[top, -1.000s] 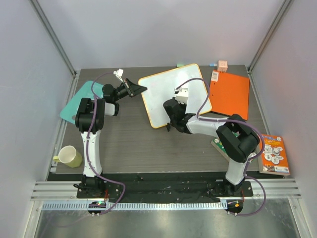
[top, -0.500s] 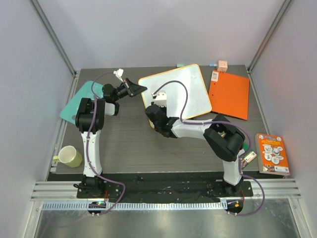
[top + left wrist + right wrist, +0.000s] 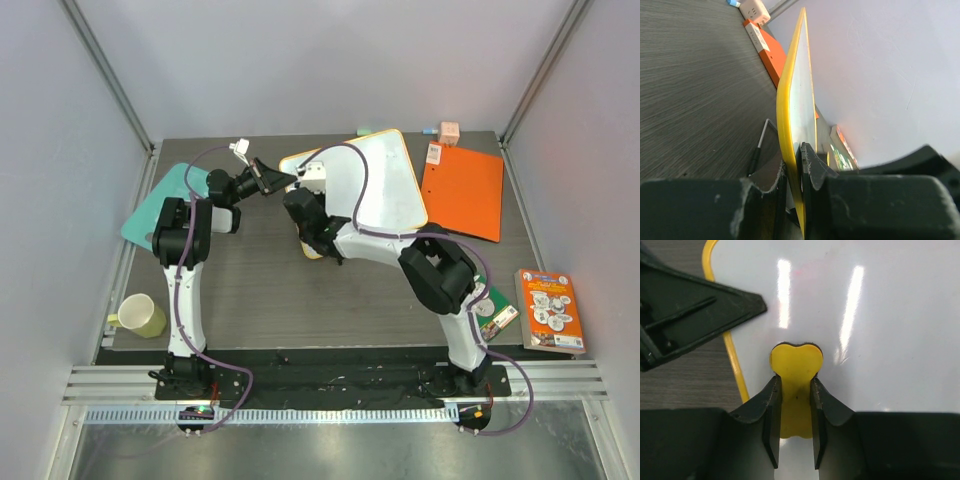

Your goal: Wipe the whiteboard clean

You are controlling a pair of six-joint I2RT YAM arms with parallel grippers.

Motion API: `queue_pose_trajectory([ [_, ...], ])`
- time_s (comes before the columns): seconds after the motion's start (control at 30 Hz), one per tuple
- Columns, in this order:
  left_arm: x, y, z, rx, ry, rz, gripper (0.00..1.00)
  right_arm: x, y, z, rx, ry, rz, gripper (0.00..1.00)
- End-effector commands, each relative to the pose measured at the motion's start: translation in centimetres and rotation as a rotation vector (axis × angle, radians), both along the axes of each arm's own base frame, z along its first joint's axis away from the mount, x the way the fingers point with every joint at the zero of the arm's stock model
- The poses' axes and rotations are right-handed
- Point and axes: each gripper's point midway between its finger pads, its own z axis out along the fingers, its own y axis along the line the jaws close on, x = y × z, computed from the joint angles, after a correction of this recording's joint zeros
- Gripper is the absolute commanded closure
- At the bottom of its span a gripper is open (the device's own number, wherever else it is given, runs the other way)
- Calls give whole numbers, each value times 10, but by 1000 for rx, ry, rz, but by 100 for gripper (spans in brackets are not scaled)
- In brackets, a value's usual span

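The whiteboard [image 3: 385, 180] lies at the back of the table, white with a yellow rim, and its visible face shows no scribbles. My left gripper [image 3: 281, 180] is shut on its left corner; in the left wrist view the yellow rim [image 3: 790, 100] stands edge-on, pinched between the jaws of my left gripper [image 3: 799, 165]. My right gripper [image 3: 312, 188] is over the board's left part, close to the left gripper. In the right wrist view my right gripper [image 3: 793, 382] is shut on a yellow eraser [image 3: 796, 362] pressed flat on the whiteboard [image 3: 880, 315].
An orange folder [image 3: 462, 190] lies right of the board, with a small pink box [image 3: 449, 131] behind it. A teal sheet [image 3: 165, 195] sits at the left and a yellow-green mug [image 3: 140, 315] at the near left. A booklet [image 3: 552, 310] rests at the right edge.
My right gripper has swept the eraser leftward across the board, from its middle to its left corner. The left gripper has kept its hold on the corner.
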Motion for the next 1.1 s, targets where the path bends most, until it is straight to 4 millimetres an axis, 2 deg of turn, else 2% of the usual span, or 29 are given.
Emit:
queue_pose_trajectory([
  [0.0, -20, -10, 33, 19, -323, -72, 100, 34, -38, 20, -11, -38, -108, 99],
  [0.13, -21, -11, 33, 19, -323, -73, 100, 56, -75, 23, -20, -40, -176, 99],
  [0.23, -20, -10, 33, 19, -324, -72, 100, 71, -93, 28, -33, -45, -197, 99],
  [0.27, -20, -10, 33, 19, -326, -72, 100, 80, -110, 30, -49, -54, -227, 99],
  [0.33, -20, -10, 33, 19, -324, -70, 100, 91, -125, 36, -56, -70, -246, 99],
  [0.37, -20, -10, 33, 19, -324, -70, 100, 101, -141, 41, -51, -75, -272, 99],
  [0.47, -20, -10, 33, 19, -324, -72, 100, 113, -164, 48, -50, -79, -303, 99],
  [0.5, -20, -10, 33, 19, -326, -72, 100, 118, -179, 51, -53, -83, -329, 99],
  [0.63, -20, -10, 33, 19, -325, -70, 100, 124, -209, 63, -77, -104, -393, 99],
  [0.7, -21, -11, 33, 20, -325, -73, 100, 127, -223, 63, -87, -105, -420, 99],
  [0.83, -21, -11, 33, 20, -325, -73, 100, 134, -240, 65, -86, -107, -446, 99],
  [1.03, -22, -13, 33, 20, -327, -77, 100, 143, -248, 72, -113, -143, -463, 99],
  [1.07, -22, -13, 33, 20, -326, -79, 100, 145, -248, 78, -114, -158, -477, 99],
])
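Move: The right gripper already holds the yellow eraser on the tilted whiteboard, near its left edge. The board's top right corner, where the eraser is to go, is about 19 cm ahead, 26 cm to the right and 7 cm higher. Beyond that corner the green marker lies on the table, roughly 22 cm ahead of the right gripper and 20 cm to its right. From the left gripper, the corner is about 12 cm ahead and 29 cm to the right. Sweep the right gripper across the whiteboard some 24 cm to the right and 13 cm forward, climbing slightly with the slope, and ease off near the top right corner. Keep the eraser pinched and its face on the board, letting the hand swing about 25 degrees clockwise. Meanwhile hold the left gripper still, pinching the board's left edge. ##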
